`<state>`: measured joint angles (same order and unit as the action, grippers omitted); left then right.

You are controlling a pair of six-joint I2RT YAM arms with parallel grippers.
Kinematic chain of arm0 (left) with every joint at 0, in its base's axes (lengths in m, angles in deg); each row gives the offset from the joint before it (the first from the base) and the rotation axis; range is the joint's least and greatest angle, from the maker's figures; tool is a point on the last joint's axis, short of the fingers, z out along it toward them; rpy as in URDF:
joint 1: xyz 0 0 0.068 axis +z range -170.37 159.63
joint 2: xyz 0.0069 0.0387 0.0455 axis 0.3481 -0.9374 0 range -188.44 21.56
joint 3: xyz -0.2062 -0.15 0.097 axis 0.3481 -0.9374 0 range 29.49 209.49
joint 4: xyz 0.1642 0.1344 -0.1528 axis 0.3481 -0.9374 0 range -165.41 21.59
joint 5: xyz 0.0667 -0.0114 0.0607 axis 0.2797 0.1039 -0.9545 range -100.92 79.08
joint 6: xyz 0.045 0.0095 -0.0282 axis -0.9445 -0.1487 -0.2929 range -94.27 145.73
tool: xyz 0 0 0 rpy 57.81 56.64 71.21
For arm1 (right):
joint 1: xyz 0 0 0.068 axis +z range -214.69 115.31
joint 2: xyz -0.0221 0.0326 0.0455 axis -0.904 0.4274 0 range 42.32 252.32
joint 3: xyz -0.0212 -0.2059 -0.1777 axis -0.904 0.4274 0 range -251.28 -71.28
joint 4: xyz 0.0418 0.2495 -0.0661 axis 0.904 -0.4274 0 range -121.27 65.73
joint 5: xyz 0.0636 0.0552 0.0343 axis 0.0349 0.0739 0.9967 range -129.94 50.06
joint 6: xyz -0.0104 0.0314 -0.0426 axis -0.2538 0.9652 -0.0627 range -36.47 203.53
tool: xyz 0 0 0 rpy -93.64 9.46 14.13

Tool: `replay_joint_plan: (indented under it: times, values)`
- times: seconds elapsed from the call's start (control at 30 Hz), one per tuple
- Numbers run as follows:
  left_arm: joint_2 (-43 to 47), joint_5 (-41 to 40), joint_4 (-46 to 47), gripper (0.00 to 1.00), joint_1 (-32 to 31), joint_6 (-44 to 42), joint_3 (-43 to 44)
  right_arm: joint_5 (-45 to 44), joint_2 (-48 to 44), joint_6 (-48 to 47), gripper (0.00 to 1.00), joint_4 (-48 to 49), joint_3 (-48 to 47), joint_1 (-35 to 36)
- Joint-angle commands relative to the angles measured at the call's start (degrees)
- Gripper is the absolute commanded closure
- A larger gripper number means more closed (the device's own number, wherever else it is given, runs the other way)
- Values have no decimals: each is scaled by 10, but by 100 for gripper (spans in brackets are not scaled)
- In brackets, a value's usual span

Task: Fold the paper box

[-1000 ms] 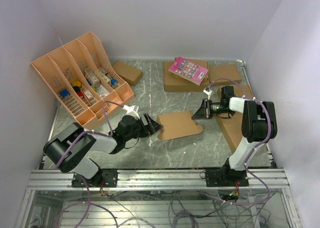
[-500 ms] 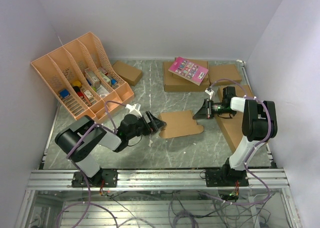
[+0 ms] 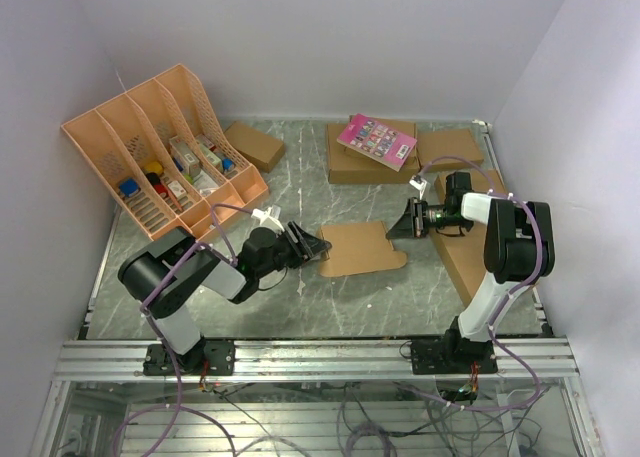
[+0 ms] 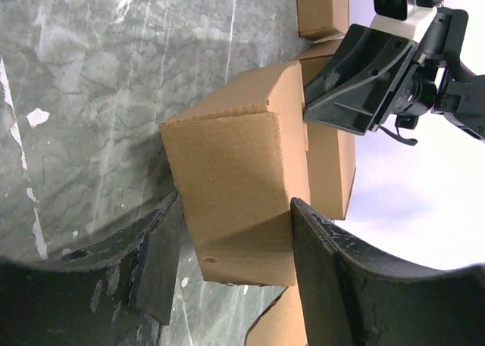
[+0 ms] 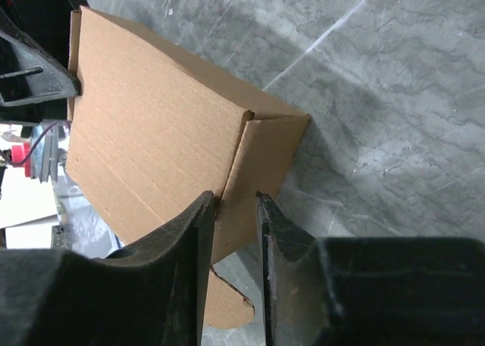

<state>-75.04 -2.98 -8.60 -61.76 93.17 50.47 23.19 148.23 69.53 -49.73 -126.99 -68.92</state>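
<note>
The paper box [image 3: 362, 249] is plain brown cardboard, lying partly formed in the middle of the table between my two grippers. My left gripper [image 3: 312, 245] is at its left end. In the left wrist view the jaws [image 4: 235, 202] are closed onto the sides of the box [image 4: 227, 157], and one finger [image 4: 333, 278] presses its flank. My right gripper [image 3: 400, 225] is at the box's right end. In the right wrist view its jaws [image 5: 233, 198] stand a narrow gap apart astride an end flap of the box [image 5: 151, 134], with one finger [image 5: 193, 240] touching the crease.
A peach file rack [image 3: 160, 152] with small items stands at the back left. A small brown box [image 3: 253, 144], a brown box bearing a pink card [image 3: 345, 162] and another flat box [image 3: 450, 147] lie along the back. A large flat brown box [image 3: 462, 262] lies under the right arm.
My left arm has reached right to the box's left end, and its jaws have narrowed from wide open onto the box. The right gripper has stayed in place and its jaws have parted slightly.
</note>
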Motion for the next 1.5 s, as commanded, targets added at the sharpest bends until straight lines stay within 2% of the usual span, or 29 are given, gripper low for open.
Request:
replay_joint_plan:
  times: [0.0, 0.17, 0.23, 0.33, 0.43, 0.5, 0.53, 0.57, 0.7, 0.8, 0.9, 1.13, 1.27, 1.47]
  values:
    - [12, -8, 24, 50, 2, 17, 13, -41, -15, -48, 69, -25, -13, -4]
    - [25, -13, 20, 53, 2, 42, 8, -75, -92, -94, 46, -50, -45, -5]
    - [25, -11, 18, 52, 2, 56, 10, -86, -125, -140, 39, -74, -57, -5]
    - [23, -1, 11, 52, 3, 84, 17, -67, -156, -259, 34, -164, -108, -5]
    - [27, 1, -26, 54, 3, 109, 31, -39, -184, -391, 24, -266, -136, 7]
    - [30, -1, -56, 54, 3, 131, 40, -25, -212, -485, 14, -307, -129, 25]
    - [33, -2, -73, 54, 3, 140, 45, -21, -237, -537, 4, -314, -117, 38]
    - [38, -4, -98, 54, 3, 151, 52, -23, -260, -560, 1, -306, -100, 56]
    - [63, -8, -259, 55, 3, 175, 106, -116, -346, -557, 0, -195, -23, 156]
    - [80, -13, -362, 54, 5, 189, 145, -146, -333, -553, 0, -178, -38, 192]
    - [88, -11, -413, 54, 7, 215, 164, -201, -334, -551, 0, -150, -38, 237]
    - [77, 24, -423, 54, 15, 276, 176, -258, -334, -541, 0, -115, -20, 301]
    - [75, 30, -414, 54, 17, 295, 175, -297, -340, -526, 1, -79, 28, 357]
    - [82, 27, -414, 54, 21, 311, 170, -415, -353, -482, 1, 45, 110, 419]
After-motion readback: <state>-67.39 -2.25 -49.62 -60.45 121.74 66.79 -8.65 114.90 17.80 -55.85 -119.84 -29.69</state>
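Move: The left hand already grips the box's left end, with the box's middle about 8 cm to its right. From the right hand at the other end, the lid's loose front flap lies roughly 7 cm back and 6 cm to the left, about level; the box's middle is some 8 cm left and 2 cm back. The magazine stack stands about 21 cm ahead and 5 cm left, the large flat box some 20 cm right and 3 cm back. Up and off the box's right end goes the right hand, rising some 13 cm as its fingers spread wide, then back and left over the box and down towards the loose front flap, rolling about a quarter turn. Meanwhile the left hand keeps its pinch, shifts slightly up and forward and tips about 30 degrees, its near side rising. ##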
